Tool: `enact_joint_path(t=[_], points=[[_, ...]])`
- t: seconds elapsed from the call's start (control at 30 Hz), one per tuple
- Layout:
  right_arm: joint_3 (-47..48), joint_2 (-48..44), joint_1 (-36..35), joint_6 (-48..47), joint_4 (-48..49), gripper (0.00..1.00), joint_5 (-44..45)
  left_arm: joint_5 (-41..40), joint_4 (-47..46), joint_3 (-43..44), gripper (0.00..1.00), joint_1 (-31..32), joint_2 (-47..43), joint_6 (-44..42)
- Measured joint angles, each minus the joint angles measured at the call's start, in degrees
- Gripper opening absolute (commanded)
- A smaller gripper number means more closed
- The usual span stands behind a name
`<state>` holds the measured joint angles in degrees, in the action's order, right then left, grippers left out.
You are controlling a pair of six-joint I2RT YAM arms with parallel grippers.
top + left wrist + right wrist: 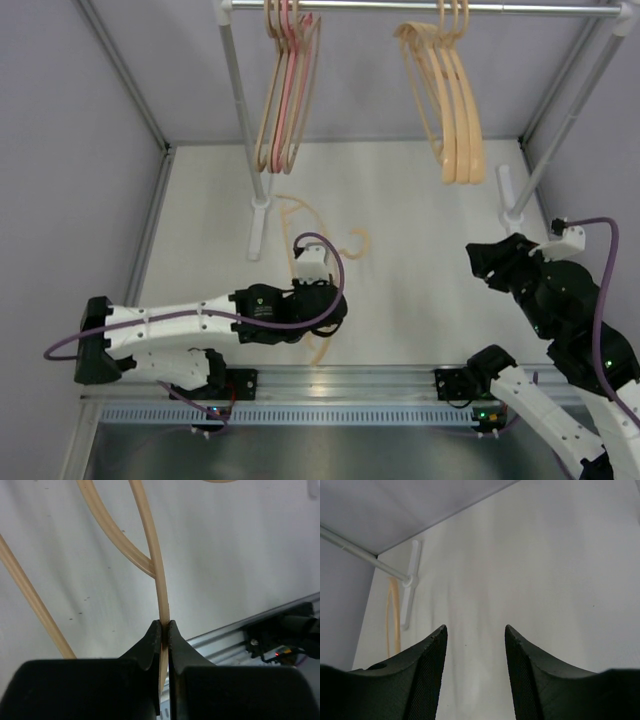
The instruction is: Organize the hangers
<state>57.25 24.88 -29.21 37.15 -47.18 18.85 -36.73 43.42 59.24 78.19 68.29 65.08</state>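
Observation:
One beige hanger (360,243) lies low over the white table, its hook pointing right. My left gripper (323,315) is shut on one of that hanger's thin arms; in the left wrist view the beige strip (156,570) runs straight up out of the pinched jaws of the gripper (165,625). A group of beige and pink hangers (288,90) hangs at the left of the rail, and peach-tan hangers (452,110) hang at the right. My right gripper (482,262) is raised at the right side, and in its wrist view the gripper (475,631) is open and empty.
The metal rail (420,8) crosses the back, carried by a left pole (240,100) and a right pole (570,110) on white feet (258,228). Grey walls close in both sides. An aluminium mounting rail (350,380) runs along the near edge.

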Motion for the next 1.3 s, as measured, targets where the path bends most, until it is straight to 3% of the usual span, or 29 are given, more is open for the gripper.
enact_joint_path(t=[0.27, 0.6, 0.87, 1.3], points=[[4.07, -0.02, 0.00, -0.22, -3.91, 0.48, 2.86, 14.38, -22.49, 4.59, 0.00, -0.15, 3.89, -13.68], [8.50, -0.11, 0.00, -0.90, -8.26, 0.48, 4.55, 27.71, -40.92, 11.74, 0.00, -8.94, 6.40, -17.73], [10.01, -0.11, 0.00, -1.27, -9.94, 0.49, 5.62, 33.53, -46.62, 20.59, 0.00, -15.74, 10.32, -17.70], [11.13, -0.11, 0.00, -1.66, -10.93, 0.49, 6.43, 41.92, -47.74, 38.32, 0.00, -26.05, 23.32, -16.63]])
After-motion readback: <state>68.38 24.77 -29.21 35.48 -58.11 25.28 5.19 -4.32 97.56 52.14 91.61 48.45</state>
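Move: On the rail, the free spot just left of the hanging wooden hangers lies about 27 cm ahead of the left hand, 14 cm to its right and 46 cm above it. The wooden hangers hang roughly 5 cm farther right, and the pink and brown ones some 10 cm left of the hand, both groups about 27 cm ahead and 33 cm up. From the right hand that spot is about 24 cm ahead, 12 cm left and 34 cm up. Swinging right and up, then climbing and reaching forward, the left hand carries its still-pinched hanger towards the rail beside the wooden hangers: about 30 cm up, with some 15 cm each to the right and forward. Its wrist rolls right side up by roughly 50 degrees, tips upward and turns clockwise; the fingers stay shut. The right hand, open and empty, eases right, up and back out of the way. ##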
